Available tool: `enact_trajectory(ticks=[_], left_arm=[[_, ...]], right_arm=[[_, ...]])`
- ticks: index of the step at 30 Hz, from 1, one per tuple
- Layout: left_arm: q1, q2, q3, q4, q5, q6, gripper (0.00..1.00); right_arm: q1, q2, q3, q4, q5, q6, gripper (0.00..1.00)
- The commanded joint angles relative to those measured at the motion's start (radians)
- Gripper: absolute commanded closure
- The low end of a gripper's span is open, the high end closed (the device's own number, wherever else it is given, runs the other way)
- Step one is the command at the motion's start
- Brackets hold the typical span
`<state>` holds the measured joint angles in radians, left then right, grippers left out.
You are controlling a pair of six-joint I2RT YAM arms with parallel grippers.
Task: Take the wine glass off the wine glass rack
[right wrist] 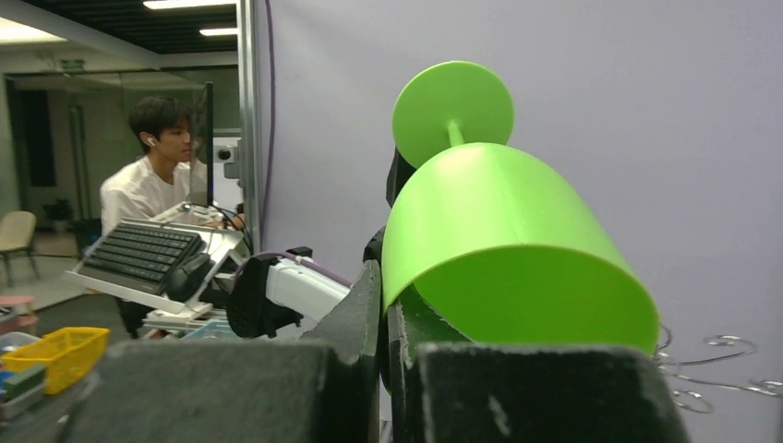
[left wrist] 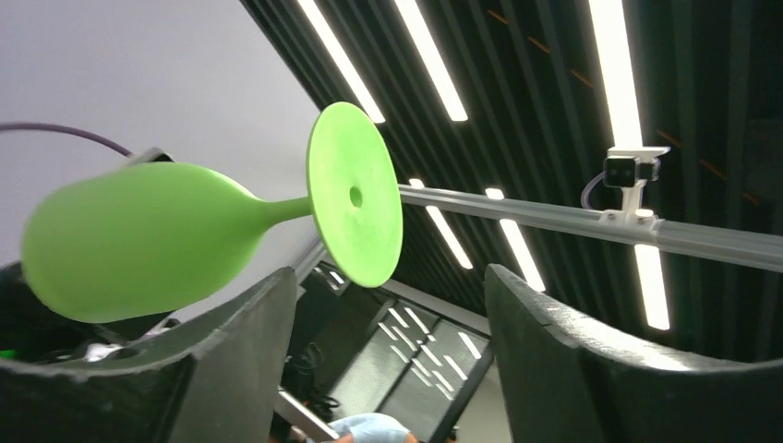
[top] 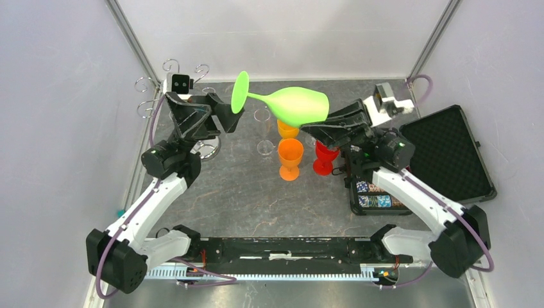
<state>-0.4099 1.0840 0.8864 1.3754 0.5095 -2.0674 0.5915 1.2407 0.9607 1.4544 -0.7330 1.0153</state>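
A lime-green wine glass [top: 298, 106] hangs on its side in the air above the table, foot to the left and bowl to the right. My right gripper [top: 315, 129] is shut on the wine glass at the bowl's rim, with one finger outside and one inside [right wrist: 389, 281]. My left gripper [top: 215, 108] stands open just left of the foot, holding nothing. In the left wrist view the glass [left wrist: 138, 240] floats above the spread jaws of that gripper [left wrist: 390, 277]. The wine glass rack [top: 168, 82], a silver wire tree, stands at the far left behind my left arm, and its curled hooks [right wrist: 711, 367] show at the upper left.
Below the green glass stand two orange goblets [top: 290, 157] and a red one [top: 326, 157]. An open black case [top: 449, 154] lies at the right, with a small box of coloured chips [top: 375, 194] beside it. White walls enclose the table.
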Motion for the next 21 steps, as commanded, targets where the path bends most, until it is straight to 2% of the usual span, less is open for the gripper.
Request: enact_trajectory(ticks=[1,4,9,11,13,15,17,21], left_arm=[[-0.004,-0.079,-0.007,-0.143,0.045,0.121,0.14],[-0.003,-0.131,-0.029,-0.284,0.048,0.248,0.0],[0.0,-0.216,-0.021,-0.586,0.055,0.493,0.0],[0.009,-0.25,0.041,-0.792,0.08,0.623,0.0],[0.021,-0.275,0.184,-1.137,0.078,0.84,0.0],[0.02,-0.294,0.344,-1.488,-0.019,1.085,0.0],[0.02,-0.314,0.457,-1.725,-0.162,1.274,0.0],[0.021,-0.362,0.536,-1.899,-0.399,1.437,0.0]], right_arm=[[-0.002,-0.149,-0.048,-0.129,0.074,-0.24,1.0],[-0.002,-0.253,-0.076,-0.404,0.16,-0.399,1.0],[-0.002,-0.367,-0.044,-0.891,0.311,-0.631,1.0],[-0.003,-0.376,-0.001,-1.063,0.301,-0.699,1.0],[-0.001,-0.365,0.042,-1.203,0.262,-0.753,1.0],[-0.002,-0.348,0.075,-1.314,0.223,-0.806,1.0],[0.001,-0.327,0.101,-1.419,0.196,-0.866,1.0],[0.03,-0.284,0.105,-1.528,0.213,-0.918,1.0]])
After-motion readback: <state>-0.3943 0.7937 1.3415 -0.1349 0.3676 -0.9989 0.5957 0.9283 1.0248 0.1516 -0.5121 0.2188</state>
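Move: The right hand holds the green wine glass by its bowl rim; the orange glass lies about 10 cm ahead of it, 2 cm left and some 39 cm below. The red glass is 10 cm right and 13 cm ahead, the yellow one 2 cm left and 27 ahead, both similarly low. From the opening left hand the green glass's middle is about 10 cm right, 1 ahead and 3 above; the orange glass is 15 cm right, 11 ahead and 42 below. Still pinching the green glass by the rim, the right hand draws right and slightly up, some 4 cm clear of the left hand, then swings forward and about 10 cm down towards the standing glasses, its fingers turning clockwise and tipping towards level. The left hand finishes opening, dips and rises again while edging forward, and twists counter-clockwise some 45 degrees as its fingers tip lower. ##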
